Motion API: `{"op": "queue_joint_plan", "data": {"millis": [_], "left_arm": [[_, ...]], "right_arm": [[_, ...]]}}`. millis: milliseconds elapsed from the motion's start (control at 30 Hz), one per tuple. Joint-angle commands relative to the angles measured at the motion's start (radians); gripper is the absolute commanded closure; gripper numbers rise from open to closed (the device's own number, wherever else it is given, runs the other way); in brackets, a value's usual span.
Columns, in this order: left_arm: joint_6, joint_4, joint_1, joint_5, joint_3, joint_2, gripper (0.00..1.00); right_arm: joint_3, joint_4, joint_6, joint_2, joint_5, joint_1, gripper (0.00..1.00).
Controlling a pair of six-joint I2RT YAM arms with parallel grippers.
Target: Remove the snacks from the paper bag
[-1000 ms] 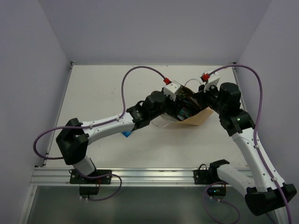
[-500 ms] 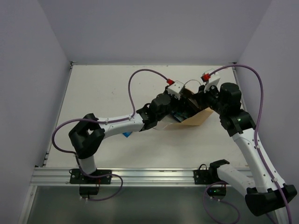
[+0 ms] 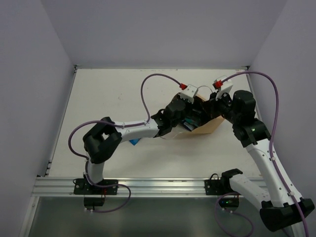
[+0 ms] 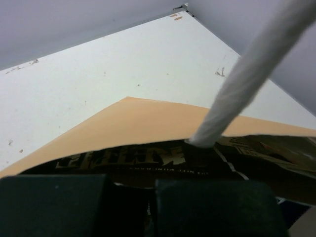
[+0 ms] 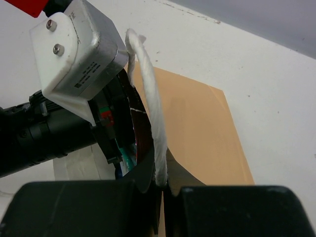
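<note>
The tan paper bag [image 3: 211, 125] lies on its side on the table, mouth facing left. My right gripper [image 3: 213, 105] is shut on its upper rim, where the white cord handle [image 5: 150, 106] joins the paper, and holds the mouth up. My left gripper [image 3: 189, 115] is inside the mouth. In the left wrist view it [image 4: 150, 210] is shut on the near edge of a long dark brown snack packet [image 4: 148, 157] with gold lettering, under the bag's tan wall [image 4: 138, 118]. A teal packet edge [image 5: 127, 156] shows deeper inside.
A small blue snack packet [image 3: 134, 142] lies on the table under my left forearm. The left arm's purple cable [image 3: 148, 86] loops above the table behind the bag. The side walls stand at both table edges.
My left arm has pushed further right into the bag's mouth and its jaws have gone from open to shut. The right gripper has kept its hold on the rim.
</note>
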Motion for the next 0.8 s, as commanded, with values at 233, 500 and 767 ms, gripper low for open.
{"op": "queue_joint_plan", "data": {"millis": [233,500,767], "left_arm": [[-0.010,-0.309,0.008,-0.059,-0.053,-0.423,1.00],[-0.035,-0.487,0.227,-0.104,-0.349,-0.744,1.00],[-0.035,-0.274,0.526,0.049,-0.454,-0.582,0.96]], "right_arm": [[-0.009,0.058,0.021,-0.033,0.055,0.005,1.00],[-0.022,0.065,0.003,-0.042,0.090,0.005,1.00],[-0.020,0.065,-0.001,-0.036,0.091,0.005,1.00]]}}
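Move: The left hand is in the mouth of the tilted paper bag, already shut on a green snack. It goes to clear table about 31 cm left, 3 cm ahead and 18 cm below. The bag's middle is roughly 5 cm right, 2 cm back and 8 cm below; the blue packet lies some 26 cm left, 6 cm back and 17 cm down. From the right hand, pinching the rim, the clear spot is about 34 cm left, 9 cm ahead and 26 cm below. Up and leftward in a quick arc, the left hand lifts the green snack out of the bag's mouth, rising about 16 cm and drawing back a little, then swings on to some 31 cm left, coming forward and sinking back almost to its starting height over the clear table. The wrist turns about 30 degrees counter-clockwise and the fingers stay shut; the right hand keeps pinching the bag's rim almost in place. ##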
